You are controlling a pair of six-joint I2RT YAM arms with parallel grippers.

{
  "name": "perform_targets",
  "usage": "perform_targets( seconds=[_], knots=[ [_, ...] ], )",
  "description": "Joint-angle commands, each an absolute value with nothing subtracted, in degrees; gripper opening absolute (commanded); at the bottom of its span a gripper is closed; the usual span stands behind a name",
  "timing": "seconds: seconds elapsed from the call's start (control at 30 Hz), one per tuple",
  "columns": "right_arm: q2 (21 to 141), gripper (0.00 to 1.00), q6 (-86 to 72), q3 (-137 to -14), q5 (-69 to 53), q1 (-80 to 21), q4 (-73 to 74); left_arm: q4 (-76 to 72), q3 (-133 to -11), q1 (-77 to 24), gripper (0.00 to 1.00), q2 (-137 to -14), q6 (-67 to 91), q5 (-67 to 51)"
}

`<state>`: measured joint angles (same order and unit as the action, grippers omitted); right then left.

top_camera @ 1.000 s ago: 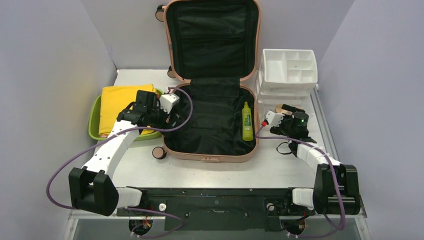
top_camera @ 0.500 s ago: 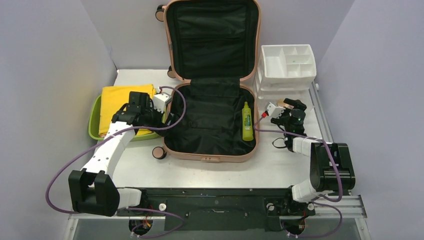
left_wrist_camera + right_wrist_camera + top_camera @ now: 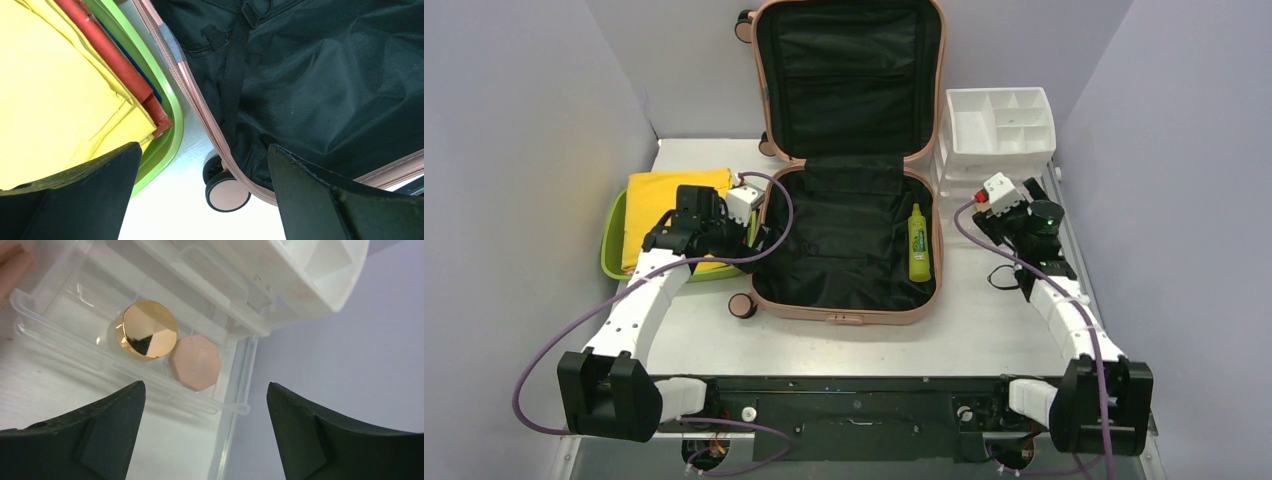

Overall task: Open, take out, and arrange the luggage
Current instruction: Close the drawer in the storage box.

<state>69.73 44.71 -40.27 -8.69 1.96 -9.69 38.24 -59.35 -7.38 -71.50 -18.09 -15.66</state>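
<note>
The luggage (image 3: 839, 312), a salmon-pink hard-shell suitcase, lies open mid-table with its black-lined lid standing upright at the back. A yellow-green bottle (image 3: 918, 243) lies inside along its right wall. My left gripper (image 3: 754, 235) hangs open over the suitcase's left rim, with nothing between its fingers. In the left wrist view the pink rim (image 3: 200, 107) and a caster wheel (image 3: 227, 192) show between the open left gripper (image 3: 202, 150). My right gripper (image 3: 205, 386) is open and empty above a clear pulled-out drawer (image 3: 125, 377) holding a gold-capped jar (image 3: 149, 329) and a pink octagonal piece (image 3: 195, 362).
A lime-green tub (image 3: 614, 235) left of the suitcase holds a folded yellow cloth (image 3: 664, 205) over a red item (image 3: 115, 65). The white drawer organizer (image 3: 1001, 125) stands at the back right, close to the right wall. Purple cables trail from both arms.
The right arm has swung away from the suitcase's right side, back and right, to the organizer's drawer. The left arm has drawn slightly left and back. The left gripper stays open; the right one is starting to close.
</note>
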Motion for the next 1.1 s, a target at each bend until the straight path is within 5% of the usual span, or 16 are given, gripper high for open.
perform_targets(
  seconds=[0.0,0.1,0.37,1.07],
  knots=[
    [64.77,0.82,26.28,-39.51,-14.98,3.96,-0.50,35.46,-59.97,-6.94,0.96,-70.53,-17.18,-17.42],
    [65.90,0.73,23.15,-39.07,-17.38,6.09,-0.49,35.55,-60.05,-6.94,0.96,-70.99,-17.22,-17.37],
    [78.80,0.29,19.13,-46.66,-22.75,8.68,8.91,35.63,-59.68,-6.79,0.96,-69.36,-17.64,-16.56],
    [91.13,0.24,10.38,-57.59,-20.61,8.59,-1.66,35.50,-59.81,-6.49,0.96,-71.05,-18.10,-15.21]
  ],
)
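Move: The open clear drawer's front lies about 10 cm below the right hand, only 1 cm or so ahead and centred under it. Inside the drawer the gold jar stands some 6 cm ahead and 2 cm left of this hand, and the pink octagonal jar 5 cm ahead and 5 cm right, both roughly 11 cm below. The white top tray is about 14 cm ahead, 2 cm left and 2 cm higher. From the left hand the drawer front is about 50 cm right, 6 cm ahead and 8 cm lower. Back about 4 cm and down some 10 cm, the right hand clears the drawer's front edge and drops outside it, tipping its fingers down, rolling its left side up and closing them most of the way. It then turns forward about 5 cm at low height, bringing the nearly shut fingertips up against the clear drawer front. ##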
